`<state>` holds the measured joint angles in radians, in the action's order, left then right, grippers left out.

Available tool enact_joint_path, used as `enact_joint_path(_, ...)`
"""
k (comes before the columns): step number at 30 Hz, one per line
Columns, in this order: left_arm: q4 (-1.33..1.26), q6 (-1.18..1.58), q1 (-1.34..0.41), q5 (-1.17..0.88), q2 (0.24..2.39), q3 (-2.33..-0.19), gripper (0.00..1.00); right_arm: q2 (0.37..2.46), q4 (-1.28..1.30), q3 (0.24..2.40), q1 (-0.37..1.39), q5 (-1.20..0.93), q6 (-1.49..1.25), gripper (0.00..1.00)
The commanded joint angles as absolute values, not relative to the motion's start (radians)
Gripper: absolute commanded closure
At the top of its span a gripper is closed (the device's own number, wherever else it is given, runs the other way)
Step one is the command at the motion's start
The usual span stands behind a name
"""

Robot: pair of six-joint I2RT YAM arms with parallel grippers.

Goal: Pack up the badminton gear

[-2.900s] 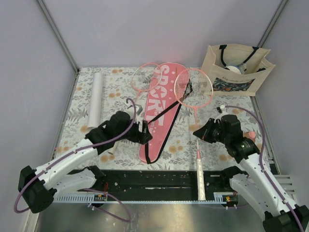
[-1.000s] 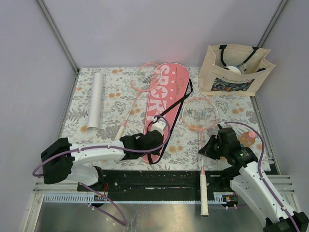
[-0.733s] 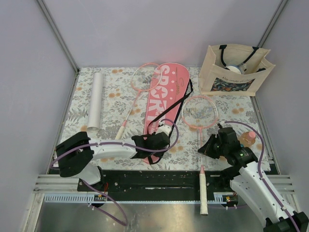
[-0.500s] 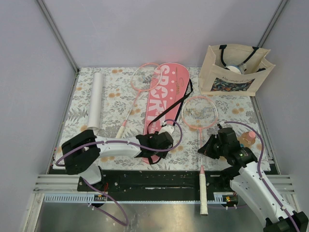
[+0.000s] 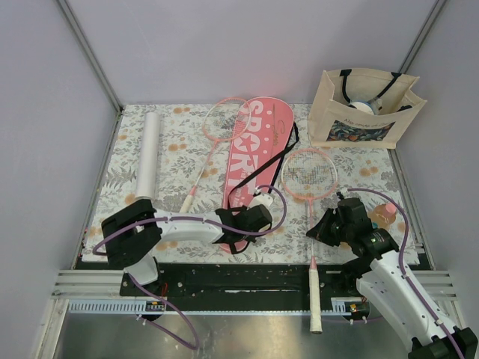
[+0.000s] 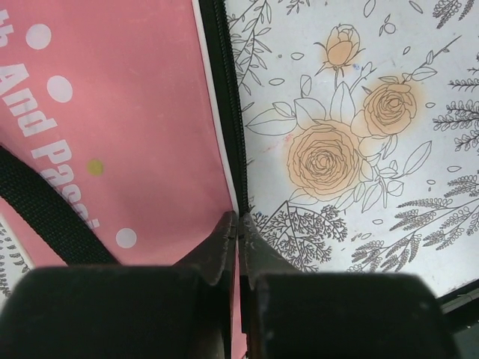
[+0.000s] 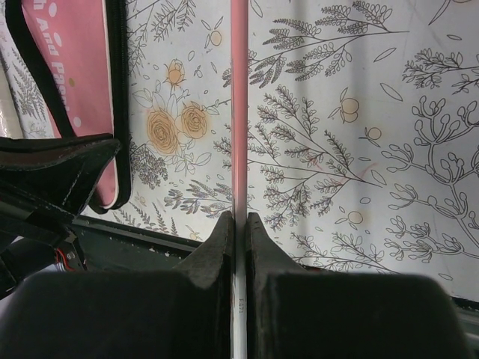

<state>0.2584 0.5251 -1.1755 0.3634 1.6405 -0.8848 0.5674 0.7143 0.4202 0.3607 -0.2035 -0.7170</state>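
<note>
The long pink racket cover (image 5: 258, 146) lettered "SPORT" lies mid-table, its black strap (image 5: 263, 169) draped across it. My left gripper (image 5: 241, 226) sits at its near end, shut on the cover's (image 6: 112, 112) zipper edge (image 6: 229, 120). My right gripper (image 5: 320, 230) is shut on the pink shaft (image 7: 239, 105) of one racket (image 5: 309, 173), whose white handle (image 5: 316, 299) hangs over the near rail. The other racket (image 5: 223, 121) lies left of the cover, partly over it. A white tube (image 5: 147, 153) rests at the far left.
A beige tote bag (image 5: 364, 111) with black straps stands at the back right corner. A small peach bottle (image 5: 385, 213) is close behind my right wrist. Grey walls enclose the flowered mat (image 5: 179, 149) on three sides, and a black rail (image 5: 239, 275) runs along the near edge.
My left gripper slid right along the cover's near end, came down and shut on the zipper edge. The right gripper and its racket have moved down and a little sideways.
</note>
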Motion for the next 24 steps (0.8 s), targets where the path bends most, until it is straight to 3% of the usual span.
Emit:
enact_joint_path(1,0.273,0.537,-1.178,0.384,1.582,-0.887,1.00,0.552,0.661,0.422,0.368,-0.225,-0.723,1.00)
enact_joint_path(17,0.267,0.584,-1.178,0.305,1.394,-0.856,1.00,0.551,0.647,0.410,0.370,-0.261,-0.741,1.00)
enact_joint_path(24,0.235,0.583,-1.178,0.270,1.376,-0.836,1.00,0.552,0.494,0.374,0.385,-0.347,-0.758,1.00)
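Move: The badminton bag's zip edge, near its close end, is already pinched between the left fingertips, with the bag's middle some 23 cm ahead and 2 cm to the right. The held racket's shaft is level ahead, about 21 cm to the left hand's right and 5 cm higher; the loose racket's handle lies 13 cm ahead and 24 cm left. From the right hand, the pinched zip edge is about 21 cm left, level ahead and 5 cm lower. The bag's zip edge stays pinched in the shut left fingers as the left hand draws it about 6 cm straight up off the table, rolling some 10 degrees so its right side rises, and easing to a stop. The right hand keeps its grip on the racket shaft and hardly moves, only edging about 1 cm left towards the bag late on. ##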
